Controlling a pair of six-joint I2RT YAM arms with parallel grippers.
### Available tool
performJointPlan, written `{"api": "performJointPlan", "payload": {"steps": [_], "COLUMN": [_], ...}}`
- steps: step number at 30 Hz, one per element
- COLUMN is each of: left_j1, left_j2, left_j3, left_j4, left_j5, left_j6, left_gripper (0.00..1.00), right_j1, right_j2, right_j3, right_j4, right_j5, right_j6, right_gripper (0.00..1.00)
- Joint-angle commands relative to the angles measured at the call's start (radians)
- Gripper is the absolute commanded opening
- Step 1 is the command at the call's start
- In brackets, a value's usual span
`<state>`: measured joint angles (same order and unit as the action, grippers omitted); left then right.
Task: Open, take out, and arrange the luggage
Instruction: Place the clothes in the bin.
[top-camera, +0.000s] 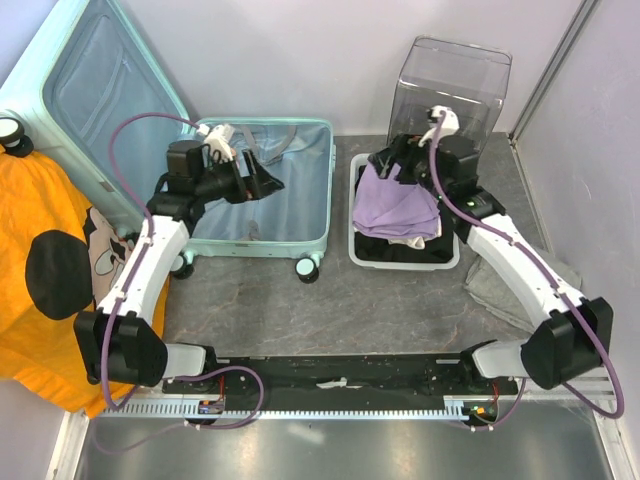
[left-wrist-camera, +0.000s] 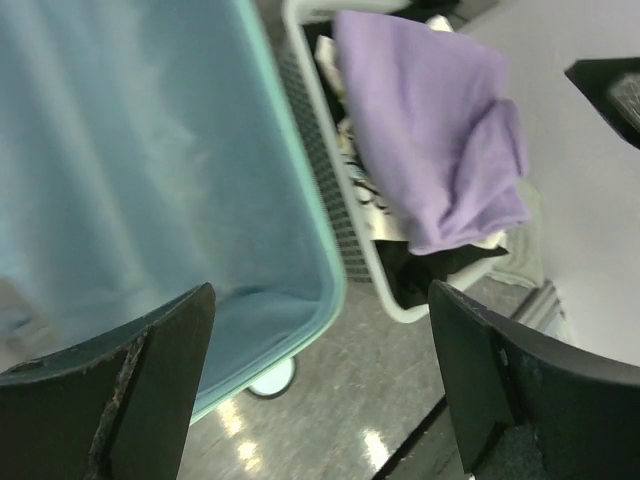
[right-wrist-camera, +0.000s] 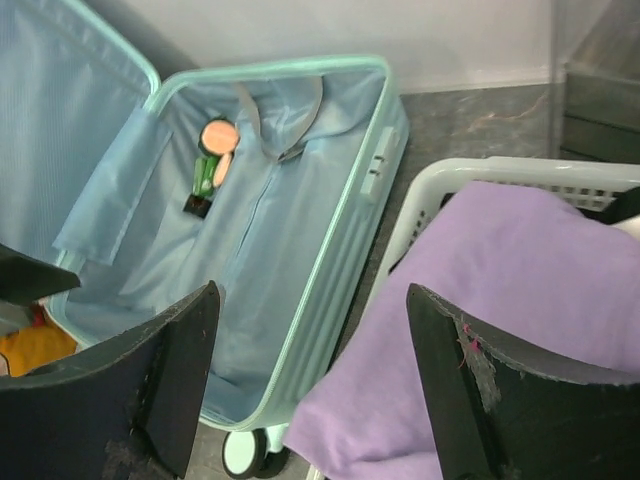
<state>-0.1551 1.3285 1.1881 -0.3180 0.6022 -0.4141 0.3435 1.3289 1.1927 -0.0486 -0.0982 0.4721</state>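
The luggage, a mint hard-shell suitcase (top-camera: 300, 225), lies open on the table, and its lid (top-camera: 100, 90) stands up at the back left. Over the pale blue lining (left-wrist-camera: 130, 150) hovers my left gripper (top-camera: 264, 180), open and empty (left-wrist-camera: 320, 340). My right gripper (top-camera: 396, 160) hangs open and empty (right-wrist-camera: 312, 340) over a purple cloth (right-wrist-camera: 500, 300) that rests on top of the white basket (top-camera: 405, 262). In the right wrist view a peach round compact (right-wrist-camera: 218, 134) and a green tube (right-wrist-camera: 205, 178) lie inside the suitcase (right-wrist-camera: 320, 200).
A clear plastic box (top-camera: 455, 80) stands behind the basket. An orange cartoon-print shirt (top-camera: 40, 260) is spread at the left. A grey cloth (top-camera: 500, 285) lies under the right arm. Dark clothes fill the basket (left-wrist-camera: 330, 160) beneath the purple cloth (left-wrist-camera: 430, 130). A suitcase wheel (top-camera: 308, 268) sticks out toward the front.
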Motion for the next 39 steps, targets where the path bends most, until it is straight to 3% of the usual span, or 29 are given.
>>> {"api": "performJointPlan", "payload": {"steps": [1, 9, 14, 17, 20, 26, 30, 32, 34, 39], "left_j1": [0.035, 0.081, 0.095, 0.097, 0.098, 0.1, 0.1, 0.1, 0.1, 0.1], "left_j2": [-0.067, -0.069, -0.063, -0.074, -0.084, -0.1, -0.098, -0.098, -0.098, -0.103], "left_j3": [0.048, -0.041, -0.071, -0.076, -0.081, -0.094, -0.094, -0.096, -0.096, -0.097], "left_j4": [-0.155, -0.086, -0.073, -0.075, -0.073, -0.072, -0.075, -0.073, -0.075, -0.073], "left_j5": [-0.03, -0.053, -0.036, -0.047, -0.062, -0.094, -0.094, -0.093, -0.091, -0.093], "left_j6": [0.152, 0.162, 0.158, 0.166, 0.169, 0.178, 0.176, 0.175, 0.173, 0.175], "left_gripper": [0.94, 0.94, 0.94, 0.94, 0.94, 0.94, 0.94, 0.94, 0.94, 0.94], "right_j1": [0.035, 0.006, -0.078, -0.09, -0.087, -0.037, 0.012, 0.031, 0.046, 0.074], "right_j2": [0.076, 0.17, 0.21, 0.23, 0.236, 0.119, 0.003, -0.035, -0.045, 0.012], "right_j3": [0.05, -0.135, -0.249, -0.237, -0.2, -0.134, -0.131, -0.148, -0.165, -0.24], "right_j4": [-0.039, -0.102, -0.108, -0.122, -0.128, -0.149, -0.168, -0.163, -0.157, -0.149], "right_j5": [0.034, 0.092, 0.119, 0.161, 0.1, 0.086, 0.117, 0.112, 0.101, 0.061], "right_j6": [-0.047, -0.014, 0.0, -0.039, -0.049, -0.062, -0.05, -0.038, -0.024, 0.0], "right_gripper": [0.82, 0.81, 0.87, 0.88, 0.88, 0.87, 0.8, 0.66, 0.58, 0.47]}}
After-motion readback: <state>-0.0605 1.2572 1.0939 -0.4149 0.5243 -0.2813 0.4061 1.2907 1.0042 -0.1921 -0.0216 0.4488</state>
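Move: The purple garment lies crumpled on top of the bin, about 19 cm below the right gripper and some 3 cm to its right, a centimetre back. The white bin under it has its middle about 4 cm to the right and 1 cm back of this gripper; the open suitcase lies 31 cm to its left and 5 cm farther out, the clear box 14 cm to its right and 18 cm ahead. From the left gripper the garment is roughly 34 cm right and 3 cm ahead, 15 cm lower. Plunge the open right gripper about 20 cm down into the bin towards the purple garment, easing some 5 cm right and tipping the fingers down nearly 30 degrees; stay low briefly, then lift about 10 cm, drawing back and left, levelling partly and closing the fingers to half open. Take the open left gripper 5 cm left, away from the bin, sinking slightly over the suitcase. ##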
